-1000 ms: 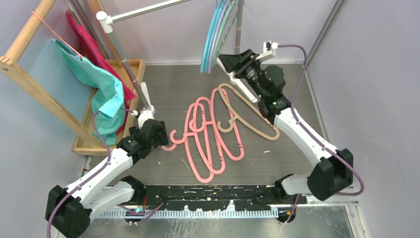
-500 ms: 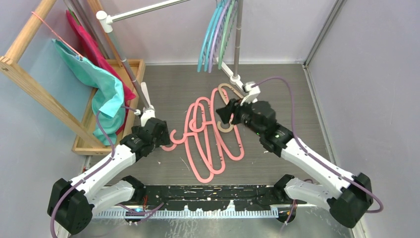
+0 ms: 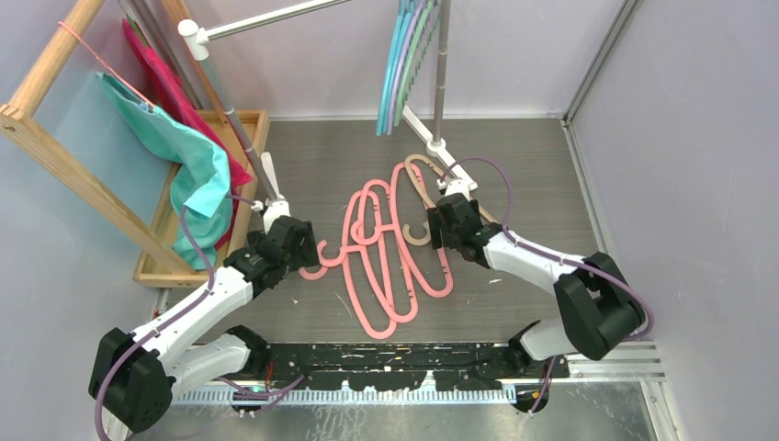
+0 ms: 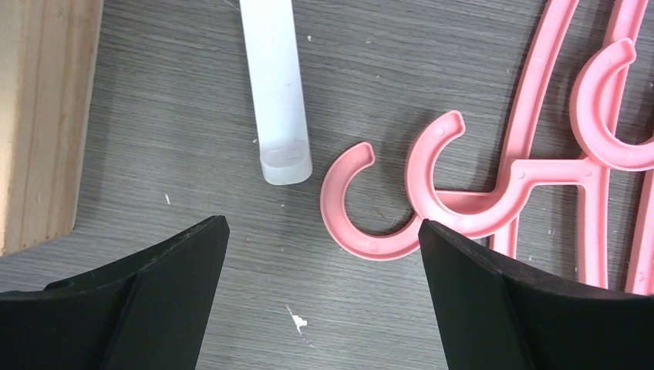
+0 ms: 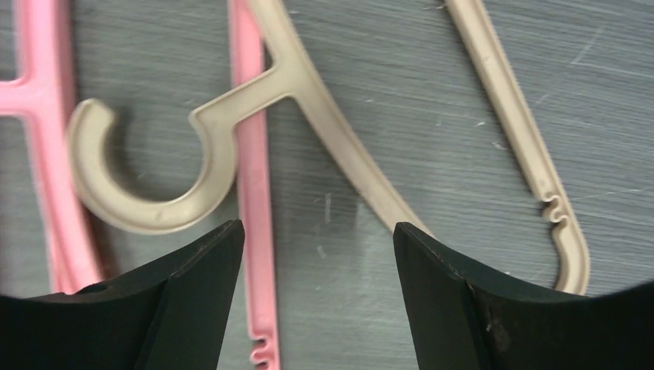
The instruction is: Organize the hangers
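Several pink hangers [image 3: 386, 266] lie tangled on the table, with a beige hanger [image 3: 421, 237] at their right. Teal, lavender and green hangers [image 3: 400, 64] hang on the rail at the back. My left gripper [image 3: 299, 241] is open and empty just left of the pink hooks. In the left wrist view it [image 4: 324, 254] sits low over the table, the nearest pink hook [image 4: 362, 227] just ahead. My right gripper [image 3: 443, 225] is open, low over the beige hanger. In the right wrist view it [image 5: 318, 247] straddles a pink bar [image 5: 254, 231] and the beige hanger's arm [image 5: 339, 131].
A wooden frame rack [image 3: 55, 138] with a teal cloth [image 3: 188, 161] and a red cloth [image 3: 161, 78] stands at the left over a wooden tray [image 3: 250, 124]. The metal stand pole [image 3: 443, 73] rises at the back. Its white foot [image 4: 274, 92] lies near my left gripper.
My right arm has come down from the rail to the table and now hovers over the beige hanger. The hanging hangers have swung slightly. My left arm has barely moved.
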Controlling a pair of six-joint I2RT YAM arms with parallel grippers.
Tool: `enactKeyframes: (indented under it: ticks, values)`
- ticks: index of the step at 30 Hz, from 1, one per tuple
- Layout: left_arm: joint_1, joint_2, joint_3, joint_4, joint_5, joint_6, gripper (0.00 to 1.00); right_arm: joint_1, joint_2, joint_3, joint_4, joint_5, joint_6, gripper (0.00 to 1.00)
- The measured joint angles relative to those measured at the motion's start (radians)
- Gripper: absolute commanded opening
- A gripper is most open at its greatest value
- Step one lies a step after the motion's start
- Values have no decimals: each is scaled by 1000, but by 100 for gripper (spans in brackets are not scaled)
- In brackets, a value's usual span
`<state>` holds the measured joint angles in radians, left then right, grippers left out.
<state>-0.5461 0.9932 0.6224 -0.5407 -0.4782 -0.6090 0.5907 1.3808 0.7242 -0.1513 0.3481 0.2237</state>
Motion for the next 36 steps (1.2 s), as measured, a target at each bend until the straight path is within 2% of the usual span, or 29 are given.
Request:
enactKeyframes:
  ticks: [6, 22, 25, 29, 36]
  values:
    - [0, 14, 0, 27, 32, 14, 98, -32, 85, 24, 22, 76, -47, 74]
    - [0, -8, -8, 57, 57, 23, 98, -117, 187, 26, 75, 61, -64, 72]
    - [0, -20, -8, 57, 57, 22, 98, -117, 204, 44, 67, 48, -64, 63]
    - [0, -34, -9, 53, 57, 22, 98, -117, 242, 82, 58, 14, -63, 39]
    - [0, -75, -15, 39, 54, 21, 98, -114, 240, 82, 66, -84, -69, 19]
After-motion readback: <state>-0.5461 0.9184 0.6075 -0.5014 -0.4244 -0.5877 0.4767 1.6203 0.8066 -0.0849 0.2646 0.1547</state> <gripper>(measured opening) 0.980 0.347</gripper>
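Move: The beige hanger's lower bar, just to the robot's side of its neck, lies about 3 cm ahead of the open right hand, 2 cm to its right and 5 below. The beige hook sits 5 cm ahead and 4 left of the hand; a pink hanger's bar runs 3 ahead and 2 left; the white stand foot's near end is some 14 ahead and 6 right. From the left hand the beige bar is roughly 8 cm ahead, 31 right and 7 below. Down and to the right, with some forward reach, the open right hand goes about 4 cm each way to straddle the beige hanger's lower bar, rolling slightly. Low over the table it then swings back left about 3 cm while the fingers close to about half their starting gap and pinch the bar near the neck. ##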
